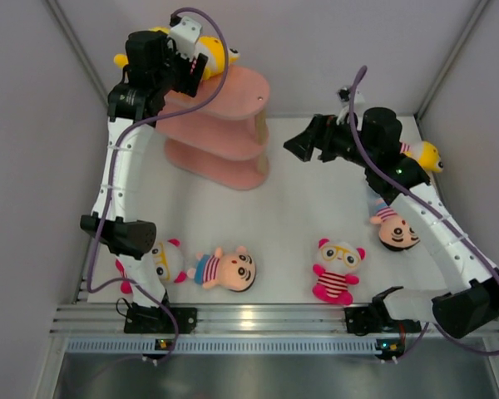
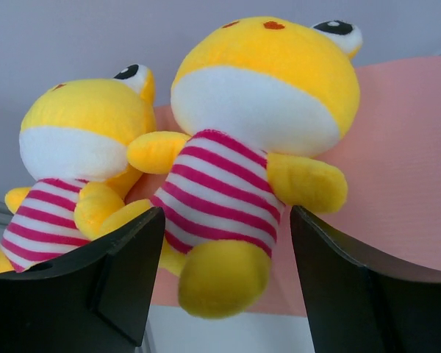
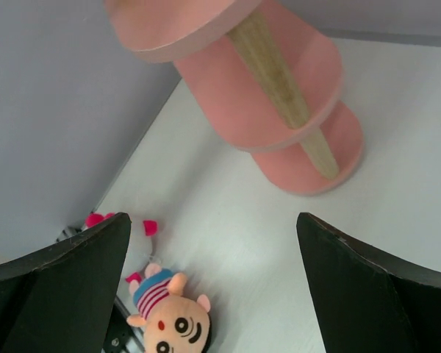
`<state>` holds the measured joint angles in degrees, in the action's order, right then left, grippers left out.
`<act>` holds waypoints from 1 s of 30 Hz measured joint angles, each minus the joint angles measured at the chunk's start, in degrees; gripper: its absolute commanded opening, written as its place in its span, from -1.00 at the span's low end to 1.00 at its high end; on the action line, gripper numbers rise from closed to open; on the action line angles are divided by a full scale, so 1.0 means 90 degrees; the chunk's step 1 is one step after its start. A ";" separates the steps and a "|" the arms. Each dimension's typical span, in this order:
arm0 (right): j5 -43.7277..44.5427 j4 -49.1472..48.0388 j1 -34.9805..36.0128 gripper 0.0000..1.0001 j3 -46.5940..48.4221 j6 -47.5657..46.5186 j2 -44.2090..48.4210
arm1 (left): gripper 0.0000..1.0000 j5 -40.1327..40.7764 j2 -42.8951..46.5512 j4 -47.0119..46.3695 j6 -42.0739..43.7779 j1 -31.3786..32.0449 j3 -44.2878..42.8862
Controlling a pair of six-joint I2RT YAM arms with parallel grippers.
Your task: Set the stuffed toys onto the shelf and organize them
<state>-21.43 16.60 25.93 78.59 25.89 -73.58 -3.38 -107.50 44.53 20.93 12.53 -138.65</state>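
Note:
The pink three-tier shelf (image 1: 233, 104) stands at the back left. Two yellow toys sit on its top board, one on the right (image 2: 261, 125) and one on the left (image 2: 77, 147). My left gripper (image 2: 224, 220) is open, and its fingers stand either side of the right toy's lower body. In the top view this gripper (image 1: 193, 66) is over the top board. My right gripper (image 1: 295, 148) is open and empty, right of the shelf (image 3: 279, 81). On the table lie a peach-faced toy (image 1: 229, 268), two pink-and-white toys (image 1: 337, 268) (image 1: 165, 259), another peach-faced toy (image 1: 395, 229) and a yellow toy (image 1: 426, 155).
Grey walls close in the table at the back and both sides. A metal rail (image 1: 258, 320) runs along the near edge by the arm bases. The right arm's links cross over the toys at the right. The right wrist view shows the near peach-faced toy (image 3: 173, 320).

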 measured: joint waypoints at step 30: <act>0.2528 0.0425 -0.5785 0.90 0.2050 -0.0714 -0.4563 | 0.87 -0.0493 0.3619 0.0406 0.0005 0.0000 0.2514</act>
<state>1.32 20.43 -26.13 97.03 19.46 -114.65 -7.81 -74.94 48.18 20.97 12.53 -116.03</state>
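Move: The corner toy, yellow and near the far right corner, lies from the right hand about 21 cm ahead, 48 cm right and 31 cm below. One doll is some 10 cm nearer the base and 4 cm left of it; another is 25 cm nearer and 11 cm left. The shelved toy sits about 8 cm ahead of the left hand, 1 cm left and slightly below; the outer yellow toy is some 14 cm farther left. Right hand sweeps 48 cm right, down and forward towards corner toy; left, opening wider, backs 17 cm off shelf. ##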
